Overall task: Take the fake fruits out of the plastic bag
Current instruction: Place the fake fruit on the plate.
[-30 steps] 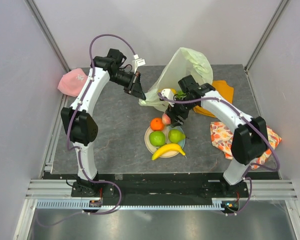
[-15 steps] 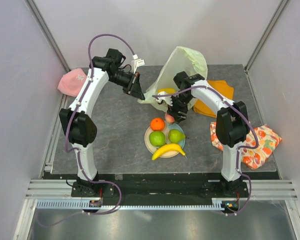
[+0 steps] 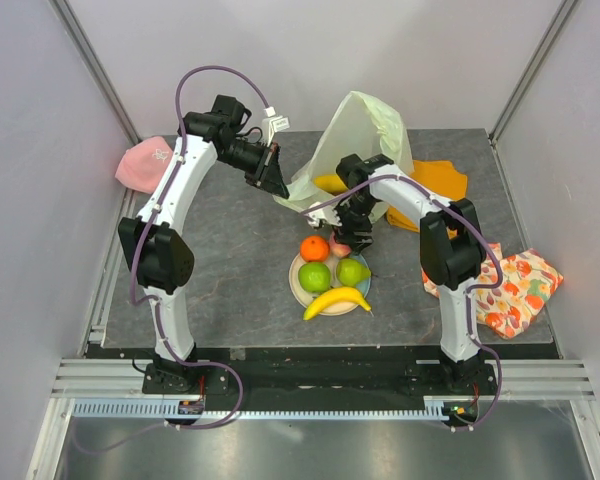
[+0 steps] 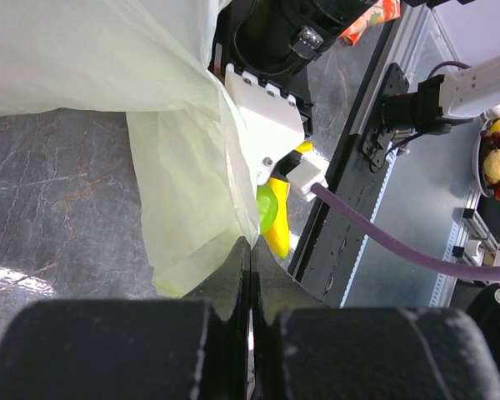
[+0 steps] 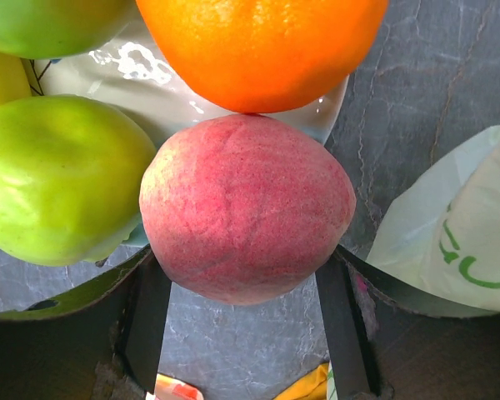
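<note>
My left gripper (image 3: 273, 182) is shut on the edge of the pale yellow-green plastic bag (image 3: 365, 135), lifting its mouth; the pinched bag edge (image 4: 192, 167) shows in the left wrist view at my left gripper (image 4: 250, 247). A yellow fruit (image 3: 330, 183) lies inside the bag. My right gripper (image 3: 342, 241) is shut on the pink peach (image 5: 246, 217), just beside the plate rim (image 5: 183, 92). On the plate (image 3: 298, 290) lie an orange (image 3: 314, 248), a green apple (image 3: 315, 277), a pear (image 3: 353, 271) and a banana (image 3: 337, 298).
A pink cap (image 3: 143, 163) sits at the far left. An orange cloth (image 3: 440, 183) lies to the right of the bag, and a patterned cloth (image 3: 518, 285) at the right. Walls close in the table on three sides.
My right gripper has lowered the peach toward the plate, and its arm has swung left. The left gripper has held still on the bag.
</note>
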Robot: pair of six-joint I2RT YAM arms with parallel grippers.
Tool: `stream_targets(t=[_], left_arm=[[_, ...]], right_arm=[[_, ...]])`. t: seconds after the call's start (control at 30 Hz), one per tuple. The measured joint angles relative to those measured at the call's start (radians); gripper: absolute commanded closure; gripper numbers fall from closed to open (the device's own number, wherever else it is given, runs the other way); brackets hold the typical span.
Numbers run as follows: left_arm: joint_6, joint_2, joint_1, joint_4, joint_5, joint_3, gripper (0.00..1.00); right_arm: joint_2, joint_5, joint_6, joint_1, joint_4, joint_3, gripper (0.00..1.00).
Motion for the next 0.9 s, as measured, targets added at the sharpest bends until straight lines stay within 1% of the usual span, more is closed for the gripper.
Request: stream_targets(t=[0.23, 0.43, 0.47, 0.9], left_arm=[[0.000, 0.000, 0.000, 0.001, -0.008, -0.002, 0.98], [0.000, 0.000, 0.000, 0.000, -0.021, -0.007, 0.98], [0.000, 0.000, 0.000, 0.000, -0.021, -0.007, 0.98], [0.000, 0.010, 0.000, 0.001, -0.021, -0.006, 0.98]], right_arm=[[0.013, -0.001, -0.038, 0.010, -0.006, 0.000, 0.34], [0.016, -0.002, -0.045, 0.021, -0.011, 0.000, 0.23], [0.018, -0.002, -0.045, 0.024, -0.011, 0.000, 0.02], [0.023, 0.006, -0.051, 0.025, -0.007, 0.000, 0.02]])
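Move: The peach already sits between the right fingers. The plate it goes to has its middle about 7 cm back, 2 cm to the left and 4 cm below. Nearly at hand height, the orange is some 6 cm left and level fore-and-aft, and the yellow-green fruit about 6 cm back and 2 cm right. The green apple is about 7 cm back and 6 cm left. From the left hand, the plate lies roughly 10 cm back, 11 cm right and 22 cm below. Ease the right gripper down about 1 cm, drifting about as far back and to the left, with a slight counter-clockwise turn, to set the held peach on the plate's far edge between the orange and the yellow-green fruit. Then open the fingers wide to let go of the peach, and stay low around it. ##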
